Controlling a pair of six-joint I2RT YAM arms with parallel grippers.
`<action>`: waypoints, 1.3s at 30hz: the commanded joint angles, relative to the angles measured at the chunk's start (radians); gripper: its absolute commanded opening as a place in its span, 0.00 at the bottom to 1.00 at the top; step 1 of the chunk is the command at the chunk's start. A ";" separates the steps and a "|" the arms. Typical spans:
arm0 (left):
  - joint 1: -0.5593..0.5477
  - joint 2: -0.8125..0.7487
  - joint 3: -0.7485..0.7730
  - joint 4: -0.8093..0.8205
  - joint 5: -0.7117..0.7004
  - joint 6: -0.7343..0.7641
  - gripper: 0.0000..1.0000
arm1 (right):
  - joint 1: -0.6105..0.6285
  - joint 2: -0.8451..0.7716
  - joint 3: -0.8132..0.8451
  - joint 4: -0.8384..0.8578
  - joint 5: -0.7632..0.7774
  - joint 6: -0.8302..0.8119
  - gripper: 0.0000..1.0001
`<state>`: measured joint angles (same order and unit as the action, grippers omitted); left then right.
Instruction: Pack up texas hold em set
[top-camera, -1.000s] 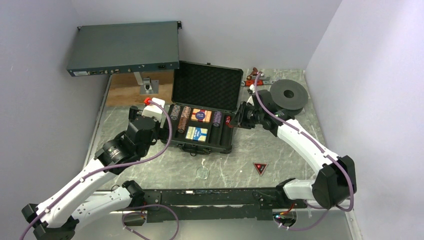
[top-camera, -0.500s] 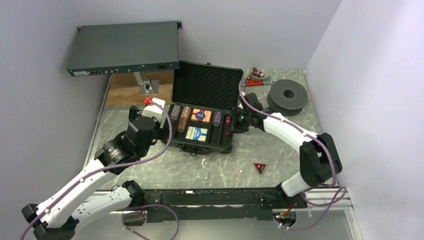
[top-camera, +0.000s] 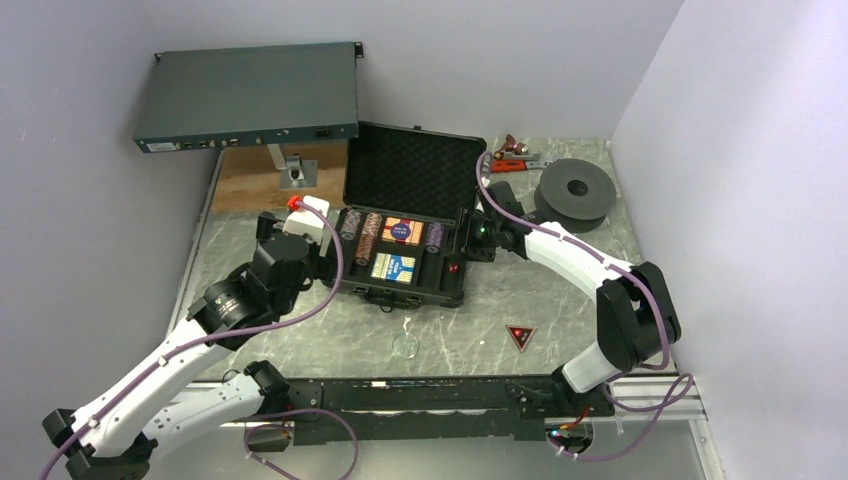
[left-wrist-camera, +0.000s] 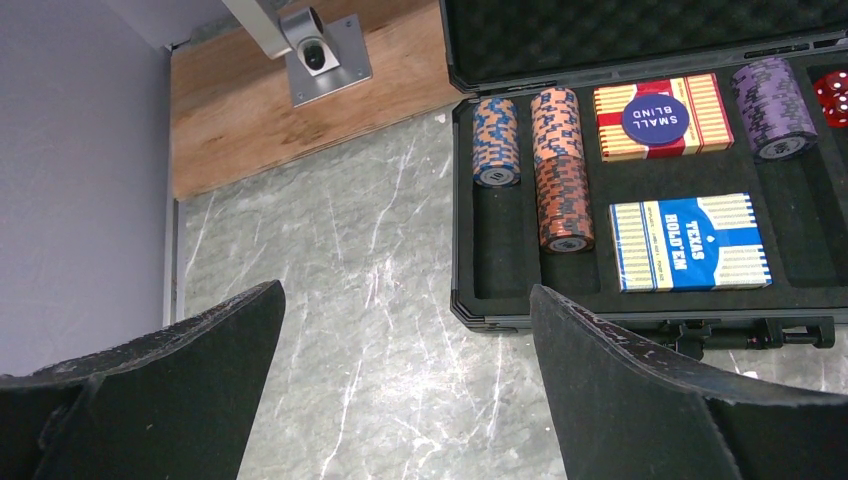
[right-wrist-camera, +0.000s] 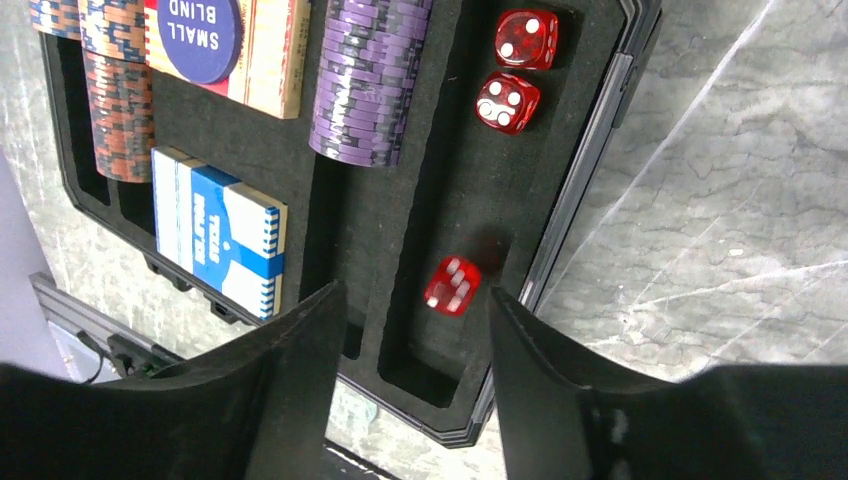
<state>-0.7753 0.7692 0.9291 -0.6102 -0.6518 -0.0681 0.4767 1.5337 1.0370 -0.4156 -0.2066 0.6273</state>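
The black case (top-camera: 452, 292) lies open, its foam lid (top-camera: 415, 172) propped up behind. Inside are striped chip stacks (left-wrist-camera: 560, 165), a purple stack (right-wrist-camera: 365, 80), a red deck (left-wrist-camera: 705, 112) with a blue "small blind" disc on it, and a blue deck (left-wrist-camera: 690, 242). Two red dice (right-wrist-camera: 515, 70) sit at the far end of the right slot. A third die (right-wrist-camera: 452, 285), blurred, is nearer in that slot, just beyond my right gripper (right-wrist-camera: 415, 290), which is open and empty. My left gripper (left-wrist-camera: 405, 290) hangs wide open over bare table left of the case. The triangular marker (top-camera: 519, 336) lies on the table.
A grey-blue rack unit (top-camera: 250, 95) stands at the back left above a wooden board (top-camera: 250, 180). A black spool (top-camera: 575, 190) and small tools (top-camera: 515, 155) are at the back right. A clear round disc (top-camera: 405, 346) lies in front of the case.
My right gripper moved over the case's right end and opened, letting go of a red die that now sits in the right slot. The left arm has not moved.
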 joint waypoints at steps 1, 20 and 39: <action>0.005 -0.010 -0.002 0.024 -0.009 0.008 0.99 | 0.003 -0.003 0.047 0.037 0.028 -0.007 0.59; 0.013 -0.009 -0.006 0.029 -0.004 0.011 0.99 | 0.007 -0.164 0.068 0.015 0.070 -0.087 0.72; 0.021 0.025 -0.030 0.059 0.027 0.034 0.99 | 0.026 -0.348 -0.041 -0.054 0.149 -0.072 0.98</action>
<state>-0.7586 0.8024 0.9073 -0.5957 -0.6472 -0.0605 0.5003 1.2465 1.0222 -0.4469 -0.1074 0.5526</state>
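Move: The just-released red die is barely beyond the parted right fingertips, over the case's right-hand slot: about 2 cm ahead, 1 left and 3 below. The pair of dice lies some 7 cm farther out in that slot, with the purple chips 8 cm ahead of the hand and 5 left; the Texas Hold'em deck is level with the hand, about 13 cm left. From the left hand, the red die lies roughly 27 cm right, 7 ahead and 18 below. The right hand rises about 8 cm from the slot, tipping up some 15 degrees, already-parted fingers spreading fully open. ##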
